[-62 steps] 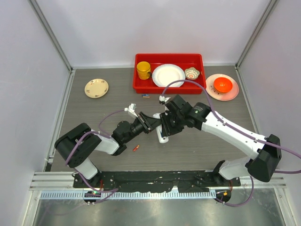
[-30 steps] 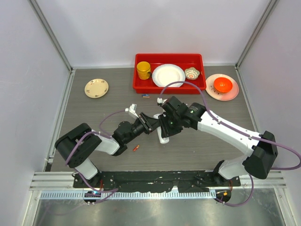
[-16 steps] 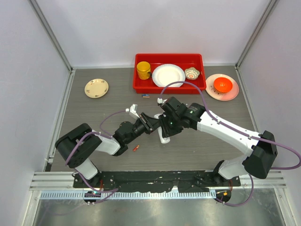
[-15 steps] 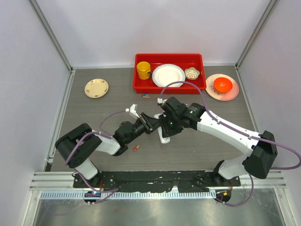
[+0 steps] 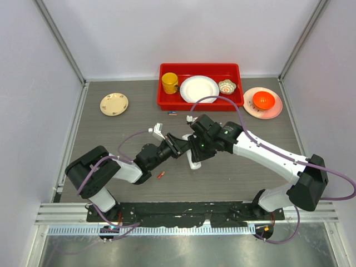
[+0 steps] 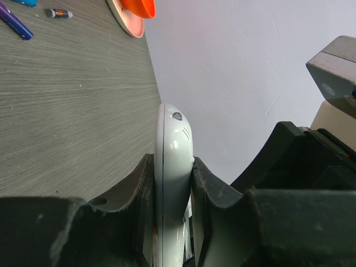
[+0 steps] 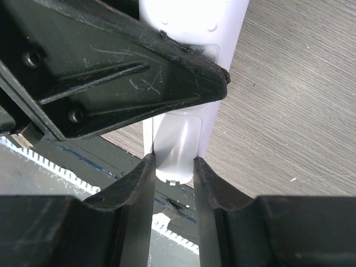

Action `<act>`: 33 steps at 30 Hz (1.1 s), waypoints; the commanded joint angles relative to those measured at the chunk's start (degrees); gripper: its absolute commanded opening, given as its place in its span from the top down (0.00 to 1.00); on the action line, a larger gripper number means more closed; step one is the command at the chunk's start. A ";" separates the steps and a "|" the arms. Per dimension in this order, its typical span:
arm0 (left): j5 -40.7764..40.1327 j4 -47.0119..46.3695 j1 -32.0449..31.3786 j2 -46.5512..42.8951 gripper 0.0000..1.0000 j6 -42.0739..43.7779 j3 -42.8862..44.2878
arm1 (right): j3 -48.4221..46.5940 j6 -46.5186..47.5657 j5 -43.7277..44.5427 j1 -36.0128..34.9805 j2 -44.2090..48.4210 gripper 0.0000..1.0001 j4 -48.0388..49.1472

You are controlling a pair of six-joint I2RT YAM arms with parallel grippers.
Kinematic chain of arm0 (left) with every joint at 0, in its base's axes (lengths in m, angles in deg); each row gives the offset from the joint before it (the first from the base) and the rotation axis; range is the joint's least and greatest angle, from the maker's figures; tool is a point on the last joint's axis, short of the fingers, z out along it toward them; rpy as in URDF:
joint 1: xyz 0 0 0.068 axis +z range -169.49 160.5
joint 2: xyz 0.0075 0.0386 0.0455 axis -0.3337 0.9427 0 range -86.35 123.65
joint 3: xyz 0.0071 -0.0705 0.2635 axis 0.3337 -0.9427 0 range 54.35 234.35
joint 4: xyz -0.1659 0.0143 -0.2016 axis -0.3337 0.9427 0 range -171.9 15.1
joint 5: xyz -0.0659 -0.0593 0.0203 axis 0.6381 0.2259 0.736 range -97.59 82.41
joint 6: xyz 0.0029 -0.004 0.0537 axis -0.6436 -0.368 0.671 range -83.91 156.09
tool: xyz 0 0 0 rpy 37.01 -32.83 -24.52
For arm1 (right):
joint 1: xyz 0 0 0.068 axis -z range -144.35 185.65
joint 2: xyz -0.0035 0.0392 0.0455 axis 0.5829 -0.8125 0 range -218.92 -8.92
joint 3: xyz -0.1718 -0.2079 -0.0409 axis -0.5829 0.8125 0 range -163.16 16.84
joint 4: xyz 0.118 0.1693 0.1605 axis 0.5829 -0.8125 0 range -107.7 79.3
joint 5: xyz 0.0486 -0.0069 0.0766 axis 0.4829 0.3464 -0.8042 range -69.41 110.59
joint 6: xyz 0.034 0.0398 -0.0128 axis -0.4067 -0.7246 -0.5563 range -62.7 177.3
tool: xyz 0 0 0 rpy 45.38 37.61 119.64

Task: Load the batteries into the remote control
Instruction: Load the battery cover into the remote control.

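The white remote control (image 6: 173,144) stands edge-on, clamped between the jaws of my left gripper (image 6: 173,183), which is shut on it. In the top view the left gripper (image 5: 179,146) meets my right gripper (image 5: 194,157) at the table's middle, and the remote's white end (image 5: 193,163) shows below them. In the right wrist view the remote's back (image 7: 194,22) faces the camera. A white cover plate (image 7: 175,147) at its end sits pinched between the jaws of my right gripper (image 7: 173,167). One red-orange battery (image 5: 161,174) lies on the table. A purple battery (image 6: 14,22) and another battery (image 6: 58,13) lie farther off.
A red tray (image 5: 167,103) at the back holds a yellow cup (image 5: 169,83), a white plate (image 5: 199,88) and a small bowl (image 5: 227,86). An orange bowl (image 5: 263,99) on a pink plate stands at the back right. A cream saucer (image 5: 114,103) lies at the back left.
The right gripper has shifted slightly left, closer onto the remote's end. Over the last second nothing has visibly moved.
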 commanded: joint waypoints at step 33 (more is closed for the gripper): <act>2.69 -17.79 -2.29 3.62 1.00 -0.27 4.18 | -1.92 -1.97 -2.04 0.52 11.90 0.39 8.22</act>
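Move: The right fingers already grip the near end of the battery cover, whose middle is about 1 cm ahead, straight in line sideways and 1 cm below. The remote control's middle, in the left grip, is some 5 cm ahead and 2 cm left at hand height. On the table, roughly 14 cm lower, a purple battery sits 20 cm ahead, 3 cm right. From the left hand the cover is 4 cm back, 2 cm right, 2 cm down. The right fingers let go of the cover's near end, opening steadily while the hand stays almost in place, then lift clear of the remote by about 5 cm, drifting slightly left and tilting some 10 degrees. The left hand keeps its grip on the remote and eases about 2 cm right and back. ##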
